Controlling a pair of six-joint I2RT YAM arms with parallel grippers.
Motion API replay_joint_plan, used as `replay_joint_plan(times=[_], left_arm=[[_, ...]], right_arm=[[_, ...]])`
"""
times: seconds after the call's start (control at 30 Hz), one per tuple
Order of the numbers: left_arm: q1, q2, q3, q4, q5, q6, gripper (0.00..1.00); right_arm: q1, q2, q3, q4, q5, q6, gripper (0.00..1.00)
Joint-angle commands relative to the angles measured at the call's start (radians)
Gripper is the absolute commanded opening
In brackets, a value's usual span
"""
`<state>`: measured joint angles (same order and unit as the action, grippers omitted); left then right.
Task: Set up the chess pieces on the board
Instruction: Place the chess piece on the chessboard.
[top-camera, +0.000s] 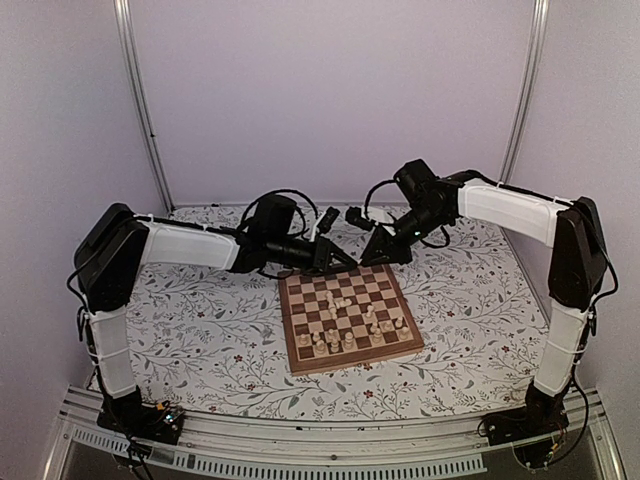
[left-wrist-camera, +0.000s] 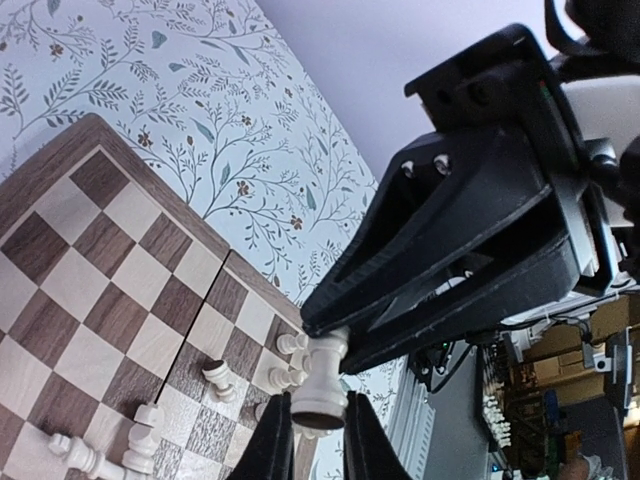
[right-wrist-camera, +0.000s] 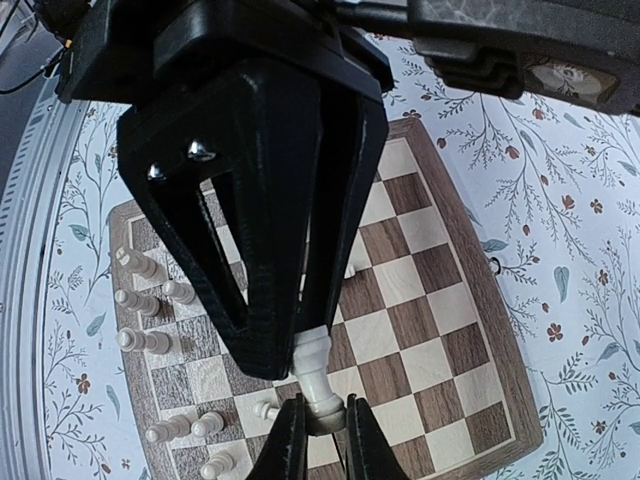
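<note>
Both grippers meet in the air over the far edge of the board (top-camera: 352, 361). They hold one cream chess piece (left-wrist-camera: 322, 385) end to end. My left gripper (left-wrist-camera: 318, 432) is shut on the piece's wide end. My right gripper (left-wrist-camera: 333, 338) pinches its other end. In the right wrist view the right gripper (right-wrist-camera: 322, 432) clamps one end of the piece (right-wrist-camera: 322, 385), and the left gripper (right-wrist-camera: 300, 352) holds the other. Several more cream pieces (top-camera: 345, 335) stand or lie on the near half of the board (right-wrist-camera: 440, 330).
The board lies on a floral tablecloth (top-camera: 200, 330) that covers the table. White walls and two slanted metal rails (top-camera: 140, 100) close in the back and sides. A metal rail (top-camera: 320, 445) runs along the near edge between the arm bases.
</note>
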<state>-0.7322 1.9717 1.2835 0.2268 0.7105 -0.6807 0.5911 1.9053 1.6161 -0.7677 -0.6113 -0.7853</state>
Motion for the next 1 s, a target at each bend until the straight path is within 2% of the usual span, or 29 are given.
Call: replay_joint_plan(times=[0.0, 0.1, 0.17, 0.23, 0.3, 0.37, 0.43, 0.47, 0.57, 0.67, 0.97], left_arm=[[-0.01, 0.011, -0.008, 0.059, 0.034, -0.007, 0.08], [-0.01, 0.0, -0.025, 0.091, 0.045, -0.009, 0.04], [-0.012, -0.022, -0.057, 0.152, 0.04, -0.012, 0.03], [-0.012, -0.054, -0.105, 0.234, 0.026, -0.023, 0.03], [-0.012, -0.09, -0.156, 0.32, -0.005, -0.037, 0.03], [-0.014, -0.13, -0.194, 0.38, -0.06, -0.033, 0.04], [-0.022, -0.15, -0.215, 0.427, -0.1, -0.02, 0.04], [-0.026, -0.153, -0.22, 0.444, -0.114, -0.015, 0.04], [-0.034, -0.151, -0.222, 0.491, -0.141, -0.011, 0.04], [-0.036, -0.139, -0.213, 0.506, -0.153, -0.012, 0.04], [-0.041, -0.102, -0.164, 0.519, -0.121, -0.034, 0.04]], right_arm=[[0.016, -0.03, 0.037, 0.002, -0.023, 0.013, 0.13], [0.016, -0.033, 0.042, 0.004, -0.034, 0.025, 0.19], [0.003, -0.041, 0.045, 0.022, -0.057, 0.061, 0.29], [-0.039, -0.064, 0.046, 0.064, -0.139, 0.137, 0.4], [-0.111, -0.089, 0.036, 0.139, -0.28, 0.251, 0.45], [-0.181, -0.106, -0.025, 0.27, -0.461, 0.448, 0.49], [-0.206, -0.123, -0.129, 0.459, -0.554, 0.704, 0.51], [-0.207, -0.125, -0.177, 0.516, -0.605, 0.774, 0.51], [-0.207, -0.118, -0.26, 0.712, -0.685, 1.02, 0.54], [-0.204, -0.115, -0.314, 0.859, -0.724, 1.194, 0.58], [-0.142, -0.106, -0.341, 0.913, -0.74, 1.245, 0.58]])
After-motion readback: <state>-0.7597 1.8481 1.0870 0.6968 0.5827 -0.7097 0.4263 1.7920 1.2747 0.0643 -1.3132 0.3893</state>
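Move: Both hands already grip the same chess piece end to end: its middle is about 2 cm to the right of the left hand and some 2 cm left of and 1 cm below the right hand. Counted from the left hand and roughly 12 cm below it, a loose pair of pieces lies about 3 cm ahead and 3 cm left, a lone piece about 1 cm ahead and 4 cm right. Right fingers open off the chess piece; both hands rise 7–9 cm, left still pinching it, right swivelling some 55 degrees. ##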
